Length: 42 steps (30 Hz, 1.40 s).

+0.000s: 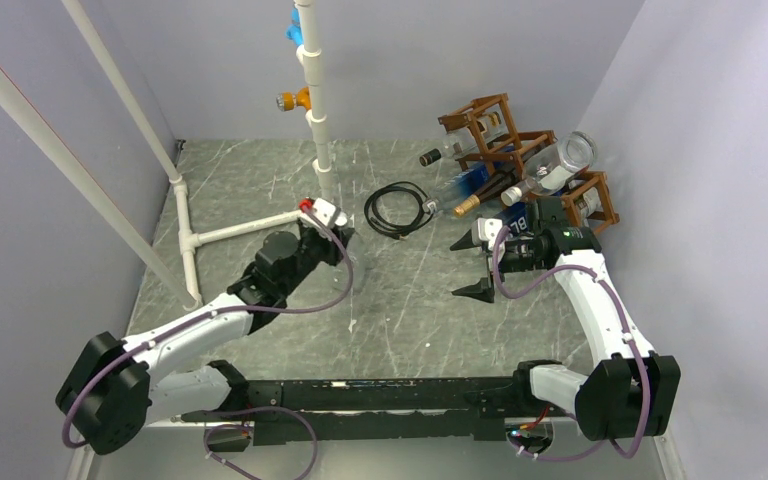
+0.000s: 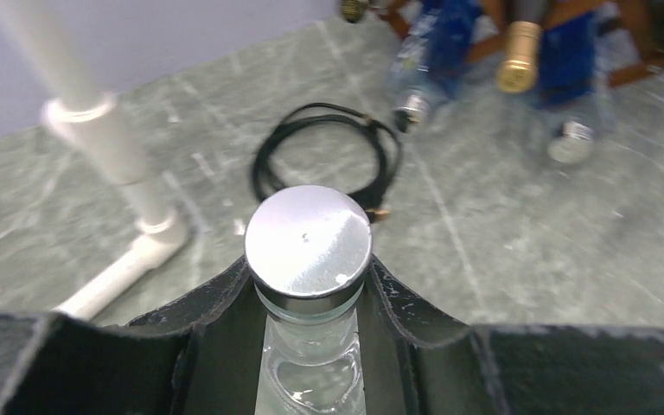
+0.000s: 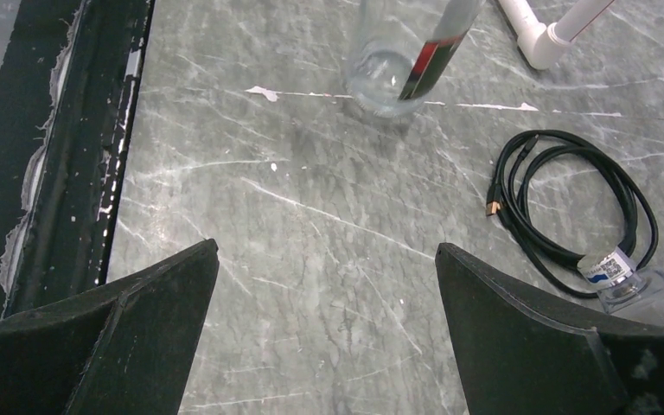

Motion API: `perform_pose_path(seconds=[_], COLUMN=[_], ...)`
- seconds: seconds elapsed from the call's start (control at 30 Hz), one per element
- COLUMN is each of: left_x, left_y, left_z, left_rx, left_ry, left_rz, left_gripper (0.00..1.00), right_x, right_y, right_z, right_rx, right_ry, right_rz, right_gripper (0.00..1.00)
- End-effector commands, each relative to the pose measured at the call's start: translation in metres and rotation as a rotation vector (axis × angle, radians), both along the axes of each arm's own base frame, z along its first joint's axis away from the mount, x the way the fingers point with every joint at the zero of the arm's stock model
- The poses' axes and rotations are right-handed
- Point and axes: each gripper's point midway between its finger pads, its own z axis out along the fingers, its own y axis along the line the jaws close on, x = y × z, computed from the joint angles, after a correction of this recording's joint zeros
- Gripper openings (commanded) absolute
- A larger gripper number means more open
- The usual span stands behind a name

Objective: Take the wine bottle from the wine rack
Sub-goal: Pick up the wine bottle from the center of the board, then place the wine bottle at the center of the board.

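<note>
My left gripper (image 2: 309, 259) is shut on the neck of a clear glass wine bottle (image 2: 309, 233), just under its flat silver cap. In the top view the left gripper (image 1: 332, 228) stands mid-table, well left of the wine rack (image 1: 480, 115). The right wrist view shows the bottle's lower body (image 3: 380, 73) upright, its base at or just above the tabletop. The reddish-brown rack sits at the back right with several other bottles (image 1: 560, 160) lying in it. My right gripper (image 1: 465, 268) hangs open in front of the rack, its jaws wide over bare table (image 3: 327, 249).
A coiled black cable (image 1: 397, 210) lies between the two grippers. A white pipe frame (image 1: 315, 100) rises behind the left gripper, with a branch (image 1: 240, 228) lying on the table. One rack bottle's capped neck (image 3: 609, 268) pokes in beside my right finger. Walls close in on both sides.
</note>
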Motion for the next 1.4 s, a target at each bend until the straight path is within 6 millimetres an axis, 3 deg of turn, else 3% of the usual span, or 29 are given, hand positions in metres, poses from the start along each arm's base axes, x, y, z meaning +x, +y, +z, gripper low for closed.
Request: perform_pose_path(seconds=[0.0, 0.23, 0.63, 1.03, 1.37], left_x=[0.019, 0.047, 0.081, 0.117, 0.166], left_y=[0.042, 0.101, 0.175, 0.214, 0.241], left_z=[0.096, 0.104, 0.13, 0.173, 0.183], left_rx=[-0.195, -0.171, -0.194, -0.218, -0.241], left_ry=[-0.225, -0.246, -0.313, -0.375, -0.452], left_rz=[0.167, 0.392, 0.641, 0.747, 0.785], left_gripper=[0.0, 0.0, 0.0, 0.0, 0.0], right_x=[0.006, 0.006, 0.007, 0.006, 0.007], right_y=[0.002, 0.001, 0.001, 0.001, 0.001], right_z=[0.004, 0.003, 0.002, 0.002, 0.001], right_rx=[0.017, 0.015, 0.014, 0.011, 0.009], right_ry=[-0.057, -0.054, -0.05, -0.052, -0.052], right_rz=[0.017, 0.015, 0.017, 0.017, 0.017], right_gripper=[1.0, 1.0, 1.0, 1.0, 1.0])
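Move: The clear bottle, already hanging upright from the left fingers by its neck, is bound for the bare rear-left corner of the board, about 25 cm ahead, 24 cm left and 21 cm below. On the way, the middle of the white floor pipe lies 15 cm ahead and 21 cm left; the upright pipe's foot is 19 cm ahead and 4 cm left, the cable coil 18 cm ahead and 14 cm right. From the right hand the corner is some 33 cm ahead and 54 cm left. The bottle, still gripped at its neck below the cap, is swung by the left arm some 23 cm left and 16 cm forward, away from the cable coil and towards the rear-left corner. It travels mostly left and nearly level at first, then more forward with a rise of about 6 cm near the floor pipe, while the wrist turns about 45 degrees counter-clockwise. ##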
